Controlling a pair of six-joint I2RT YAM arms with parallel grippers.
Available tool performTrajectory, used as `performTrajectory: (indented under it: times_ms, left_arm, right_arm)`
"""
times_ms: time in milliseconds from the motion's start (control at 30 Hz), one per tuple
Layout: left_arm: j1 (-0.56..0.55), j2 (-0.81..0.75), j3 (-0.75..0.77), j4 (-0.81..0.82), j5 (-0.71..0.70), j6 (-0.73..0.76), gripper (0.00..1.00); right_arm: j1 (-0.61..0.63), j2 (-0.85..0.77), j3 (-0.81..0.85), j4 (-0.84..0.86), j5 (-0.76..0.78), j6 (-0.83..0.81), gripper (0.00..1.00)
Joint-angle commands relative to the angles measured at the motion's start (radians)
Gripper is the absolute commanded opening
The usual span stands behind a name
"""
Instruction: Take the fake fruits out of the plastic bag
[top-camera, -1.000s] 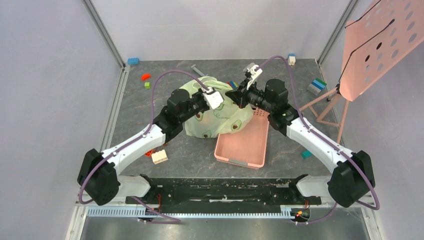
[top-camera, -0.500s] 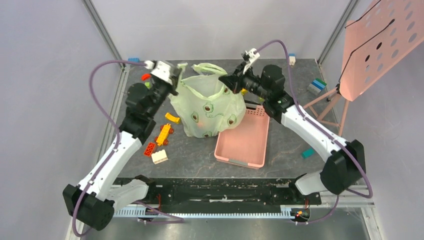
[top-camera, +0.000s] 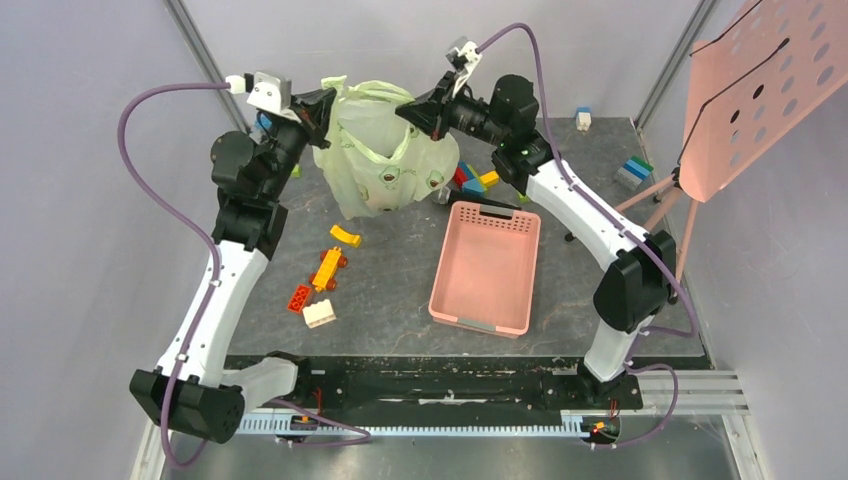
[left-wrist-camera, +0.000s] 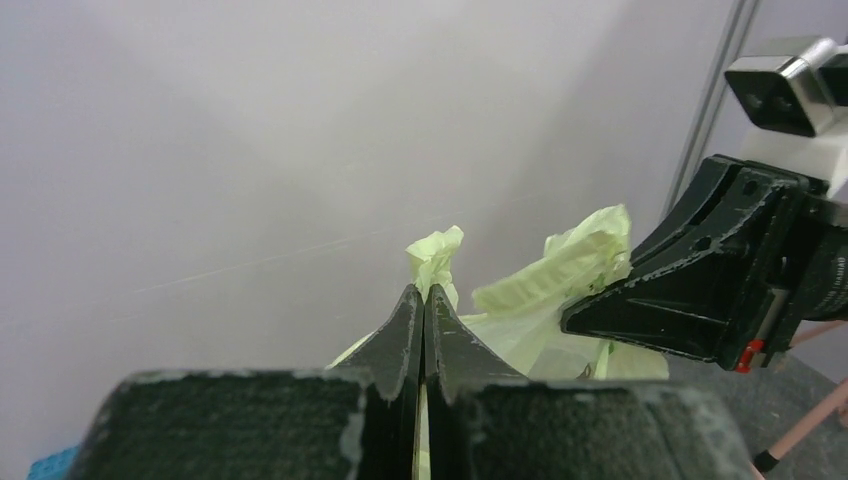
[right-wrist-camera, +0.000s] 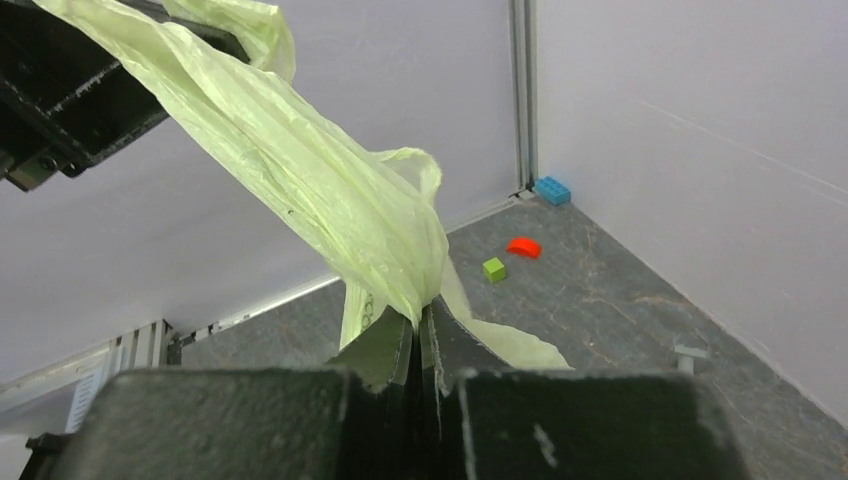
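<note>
The plastic bag (top-camera: 385, 150), pale green with dark spots, hangs off the table between my two grippers at the back. My left gripper (top-camera: 325, 105) is shut on the bag's left top edge, where a crumpled tuft (left-wrist-camera: 434, 262) sticks out past the fingertips (left-wrist-camera: 424, 290). My right gripper (top-camera: 405, 110) is shut on the right top edge, and the film (right-wrist-camera: 300, 170) stretches from its jaws (right-wrist-camera: 422, 312) up toward the other gripper (right-wrist-camera: 70, 90). The fake fruits are hidden inside the bag.
A pink basket (top-camera: 487, 265) lies right of centre. Loose blocks lie on the left: yellow (top-camera: 346, 236), orange (top-camera: 326, 268), red (top-camera: 299, 298), white (top-camera: 320, 313). More blocks (top-camera: 475, 180) sit behind the basket and at the right edge (top-camera: 632, 172). A pink perforated board (top-camera: 760, 90) stands on the far right.
Both arms have raised the bag from the table and carried it back and up. The left arm swung out to the left, uncovering the blocks beneath it.
</note>
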Motion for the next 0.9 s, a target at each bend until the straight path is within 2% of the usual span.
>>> performTrajectory:
  times_ms: [0,167,333,467,600,733,867]
  left_arm:
    - [0.015,-0.035,-0.070,0.061,0.108,-0.057,0.02]
    - [0.015,-0.154,-0.350,0.261,0.129,-0.122,0.02]
    - [0.015,-0.266,-0.562,0.418,0.093,-0.198,0.02]
    - [0.015,-0.329,-0.602,0.408,0.078,-0.204,0.02]
    - [0.015,-0.357,-0.598,0.354,0.084,-0.195,0.02]
    - [0.015,-0.374,-0.592,0.297,0.070,-0.186,0.02]
    - [0.015,-0.375,-0.590,0.270,0.069,-0.186,0.03]
  right_arm:
    - [0.001,-0.010,-0.107,0.097,-0.073,-0.028,0.02]
    - [0.001,-0.108,-0.430,0.219,-0.049,-0.054,0.08]
    - [0.003,-0.191,-0.609,0.245,0.003,-0.058,0.23]
    - [0.002,-0.287,-0.667,0.202,0.096,-0.059,0.66]
    - [0.003,-0.405,-0.717,0.191,0.151,-0.076,0.98]
    - [0.000,-0.494,-0.711,0.091,0.214,-0.112,0.98]
    - [-0.004,-0.534,-0.687,0.033,0.206,-0.117,0.98]
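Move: Both hands still pinch the bag's rim high over the table. The bag's middle hangs about 6 cm right of the left hand and 16 cm below it; from the right hand it is some 5 cm back, 4 cm left and 10 cm down. The yellow arch lies below the left hand, about 5 cm left and level ahead. The pink basket is about 13 cm back, 16 cm right and 38 cm below the right hand. The right hand lets go of the bag's rim: while both hands swing the bag sharply down, its fingers start to open, then spread wide as it rebounds upward, drawing back and rightwards. It drops about 20 cm and regains some 13. The left hand keeps its pinch, dropping about 14 cm and drawing 7 cm back, then lifting slightly. ##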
